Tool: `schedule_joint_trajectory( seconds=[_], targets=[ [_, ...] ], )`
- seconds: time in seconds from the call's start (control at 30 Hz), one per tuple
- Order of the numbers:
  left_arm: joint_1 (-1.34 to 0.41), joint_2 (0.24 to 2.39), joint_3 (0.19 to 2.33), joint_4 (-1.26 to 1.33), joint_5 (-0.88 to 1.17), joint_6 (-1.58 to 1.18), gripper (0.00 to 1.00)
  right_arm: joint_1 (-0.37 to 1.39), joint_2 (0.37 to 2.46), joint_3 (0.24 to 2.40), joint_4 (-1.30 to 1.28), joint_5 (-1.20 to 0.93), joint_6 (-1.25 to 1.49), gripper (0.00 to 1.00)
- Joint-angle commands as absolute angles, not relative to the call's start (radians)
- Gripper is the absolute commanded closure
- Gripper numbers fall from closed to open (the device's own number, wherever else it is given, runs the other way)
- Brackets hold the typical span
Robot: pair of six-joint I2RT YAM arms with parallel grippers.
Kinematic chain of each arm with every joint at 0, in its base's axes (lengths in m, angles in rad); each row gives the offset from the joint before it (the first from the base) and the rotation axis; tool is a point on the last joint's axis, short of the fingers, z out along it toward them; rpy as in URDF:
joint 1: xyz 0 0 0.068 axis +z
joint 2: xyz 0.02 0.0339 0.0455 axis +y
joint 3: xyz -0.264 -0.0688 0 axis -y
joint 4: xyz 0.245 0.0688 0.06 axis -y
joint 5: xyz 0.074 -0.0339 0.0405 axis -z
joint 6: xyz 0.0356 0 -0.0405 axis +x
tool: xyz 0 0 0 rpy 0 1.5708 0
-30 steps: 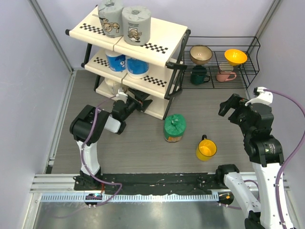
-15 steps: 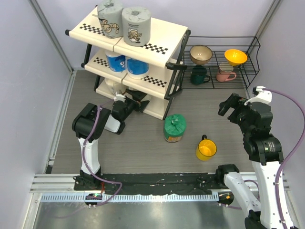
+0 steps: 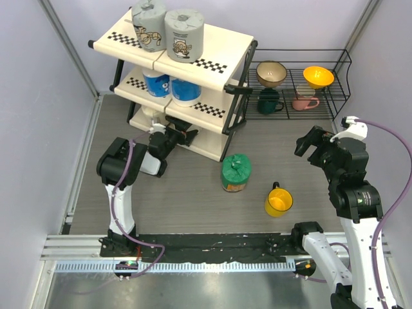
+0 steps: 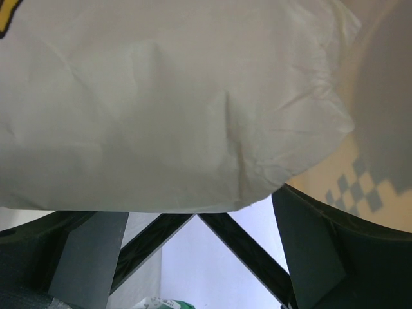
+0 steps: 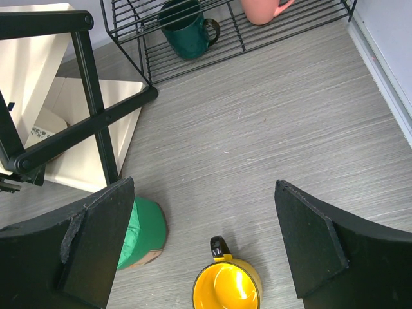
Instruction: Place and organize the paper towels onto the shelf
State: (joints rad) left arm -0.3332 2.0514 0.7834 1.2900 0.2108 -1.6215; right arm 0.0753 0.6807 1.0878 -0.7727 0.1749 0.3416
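The shelf (image 3: 212,38) carries two grey paper towels (image 3: 149,24) (image 3: 184,33) on its top tier and two blue-and-white ones (image 3: 156,84) on the middle tier. My left gripper (image 3: 187,135) reaches into the bottom tier. In the left wrist view a cream roll (image 4: 161,103) fills the upper frame, right at the tips of my left gripper (image 4: 193,206). Those fingers (image 4: 315,251) stand wide, with only open space between them. A green roll (image 3: 235,172) stands on the table. My right gripper (image 3: 313,145) hangs open and empty above the floor to its right.
A yellow mug (image 3: 278,201) sits right of the green roll (image 5: 145,232). The black wire rack (image 3: 322,90) at the back right holds bowls and mugs. Black shelf legs (image 5: 90,90) cross the right wrist view. Walls close in on both sides.
My left gripper has slid a little deeper under the shelf, up and to the left. The right arm and the rolls have not moved.
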Motion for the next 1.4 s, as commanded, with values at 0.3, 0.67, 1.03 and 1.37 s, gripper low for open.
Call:
schedule_joint_trajectory(
  seconds=[0.3, 0.67, 1.03, 1.37],
  targets=[
    [-0.314, 2.046, 0.789, 1.445, 0.242, -1.629, 0.05, 0.075, 0.68, 1.088, -0.747, 0.183, 0.33, 0.05],
    [-0.319, 1.838, 0.516, 1.529, 0.27, -1.595, 0.05, 0.075, 0.678, 1.054, -0.735, 0.169, 0.35, 0.05],
    [-0.053, 1.6, 0.353, 1.539, 0.342, -1.69, 0.05, 0.075, 0.68, 1.051, -0.729, 0.167, 0.348, 0.05],
    [0.21, 1.465, 0.418, 1.261, 0.365, -1.661, 0.04, 0.077, 0.692, 1.045, -0.713, 0.153, 0.354, 0.05]
  ],
)
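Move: The right cream paper towel on the bottom shelf is close against the left hand's open fingers, its middle about 6 cm ahead and 4 cm left, roughly level. The left cream paper towel sits some 12 cm ahead and 13 cm left; the green paper towel on the table is about 13 cm back, 17 cm right and 8 cm lower. From the idle right hand, the right cream roll is about 30 cm ahead, 43 cm left and 18 cm lower. The right cream roll is left where it stands: after a brief hold beside it, the left hand's open fingers come free and draw back about 8 cm, dipping slightly. The hand then sweeps some 20 cm left across the shelf's front, rising clear and turning about 20 degrees counter-clockwise, fingers still wide open. ##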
